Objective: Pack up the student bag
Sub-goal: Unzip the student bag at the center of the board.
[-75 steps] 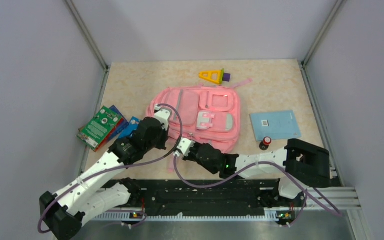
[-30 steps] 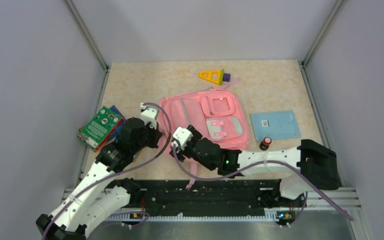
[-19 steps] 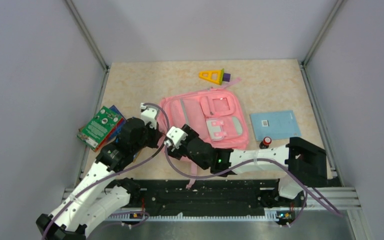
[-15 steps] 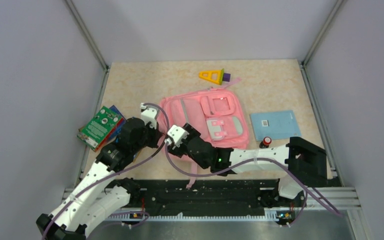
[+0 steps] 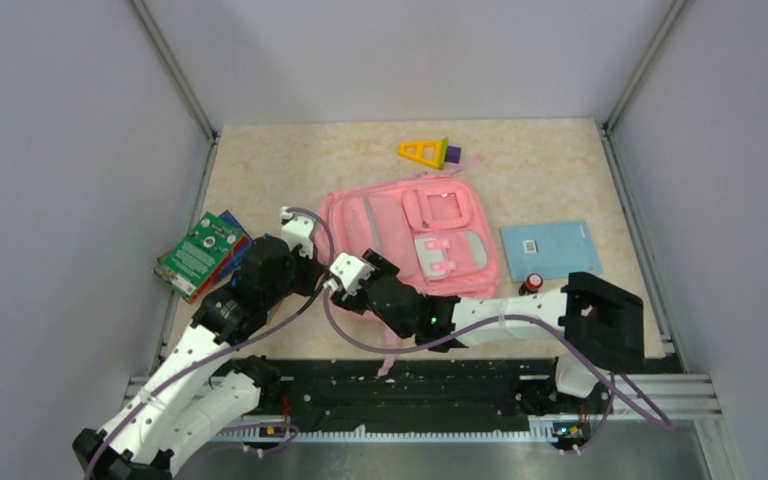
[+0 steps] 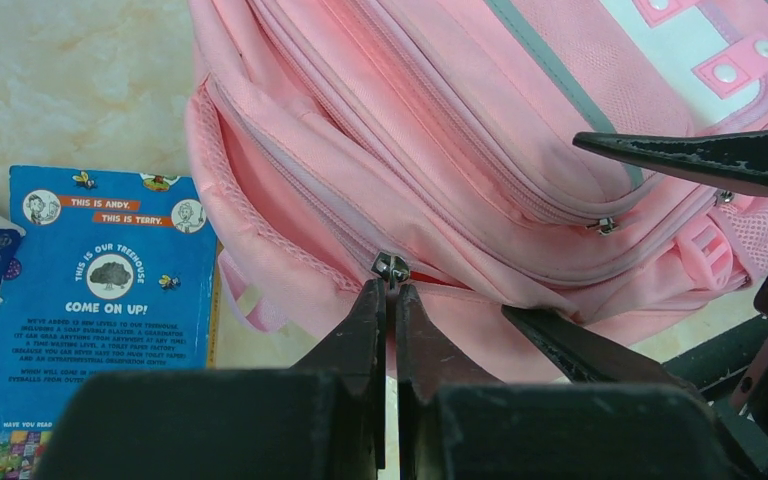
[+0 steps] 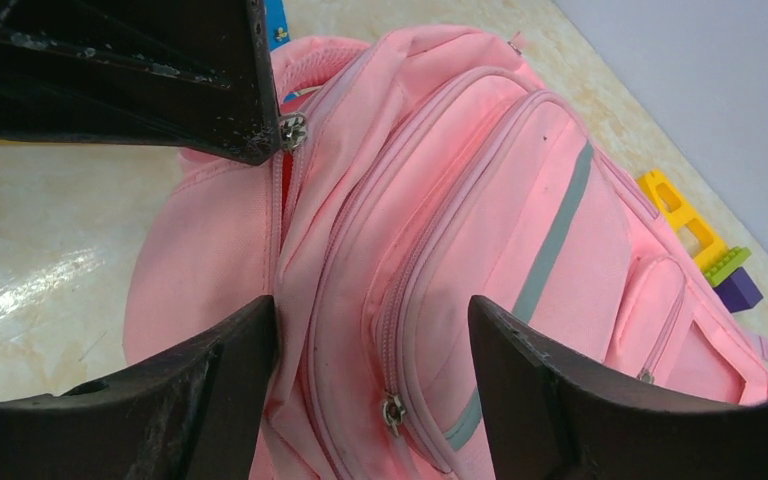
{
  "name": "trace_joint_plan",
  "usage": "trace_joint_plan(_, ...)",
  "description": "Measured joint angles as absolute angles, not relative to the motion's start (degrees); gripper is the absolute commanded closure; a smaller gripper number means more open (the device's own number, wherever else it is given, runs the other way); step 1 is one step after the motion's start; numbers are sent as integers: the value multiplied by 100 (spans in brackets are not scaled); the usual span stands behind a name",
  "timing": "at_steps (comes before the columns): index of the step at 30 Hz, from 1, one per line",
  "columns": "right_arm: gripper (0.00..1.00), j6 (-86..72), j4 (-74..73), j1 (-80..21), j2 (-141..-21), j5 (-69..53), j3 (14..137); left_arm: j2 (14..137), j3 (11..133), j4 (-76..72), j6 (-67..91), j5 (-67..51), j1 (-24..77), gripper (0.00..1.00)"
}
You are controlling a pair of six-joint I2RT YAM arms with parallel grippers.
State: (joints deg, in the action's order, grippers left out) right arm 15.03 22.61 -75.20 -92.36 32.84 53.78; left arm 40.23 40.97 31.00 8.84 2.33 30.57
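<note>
The pink student bag (image 5: 430, 225) lies flat mid-table, front pockets up. It also fills the left wrist view (image 6: 480, 130) and the right wrist view (image 7: 480, 200). My left gripper (image 5: 312, 277) is at the bag's near-left edge, shut (image 6: 390, 290) on the main zipper's pull, just below the metal slider (image 6: 391, 266). The slider also shows in the right wrist view (image 7: 292, 131), with a short red gap in the zipper beside it. My right gripper (image 5: 337, 288) is open (image 7: 372, 305), its jaws straddling the bag's fabric right next to the left gripper. A second zipper pull (image 7: 392, 410) lies between its jaws.
A blue book (image 6: 100, 300) lies beside the bag's left edge, by a green and blue stack of books (image 5: 200, 255). A yellow triangle toy with a purple block (image 5: 426, 152) sits behind the bag. A blue notebook (image 5: 550, 249) and a small red-topped item (image 5: 532, 285) lie to the right.
The bag has slid and turned to the right. My left gripper has drawn back left at the bag's edge. My right gripper has moved left, up beside the left gripper.
</note>
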Motion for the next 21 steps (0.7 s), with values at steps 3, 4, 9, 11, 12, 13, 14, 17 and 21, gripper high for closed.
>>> trace_joint_plan(3, 33, 1472, 2163, -7520, -9308, 3275, 5441, 4023, 4084, 3120, 886, 220, 3057, 100)
trace_joint_plan(4, 41, 1468, 2137, -7518, -9327, 3275, 5468, 4023, 4082, 3118, 886, 215, 3052, 100)
trace_joint_plan(9, 100, 1334, 2053, -7513, -9480, 3153, 5575, 4021, 4080, 3081, 882, 235, 3046, 100)
trace_joint_plan(11, 100, 1341, 2049, -7524, -9524, 3197, 5594, 4021, 4077, 3068, 882, 237, 3044, 100)
trace_joint_plan(12, 100, 1337, 2058, -7520, -9533, 3212, 5594, 4018, 4071, 3050, 882, 237, 3044, 100)
trace_joint_plan(13, 100, 1341, 2053, -7520, -9531, 3218, 5594, 4018, 4069, 3050, 884, 239, 3041, 100)
trace_joint_plan(14, 100, 1343, 2058, -7520, -9526, 3218, 5594, 4018, 4069, 3048, 884, 248, 3044, 100)
trace_joint_plan(17, 100, 1347, 2102, -7509, -9426, 3129, 5500, 4025, 4069, 3048, 888, 314, 3046, 100)
trace_joint_plan(21, 100, 1345, 2198, -7446, -8901, 2733, 5039, 4047, 4069, 3057, 976, 567, 3063, 100)
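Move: My right hand is open astride the loose fold of pink bag fabric beside the zipper; the part to grip is about 1 cm left and 2 cm below it. The silver zipper pull, already in my left fingers, is some 5 cm left of the right hand and 2 cm ahead. The white pocket flap is about 21 cm right and 6 cm ahead of it, the blue book some 20 cm left and 1 cm ahead. From my left hand, the fold lies about 4 cm right, 2 cm back and 2 cm lower. I sink my right hand about 1.5 cm with a slight drift left, shut its wide-open fingers on the bag's fabric fold, then draw it roughly 1.5 cm right and 1 cm each back and up, away from the zipper pull. My left hand keeps its pinch on the pull against this, easing under 1 cm left near the end. ##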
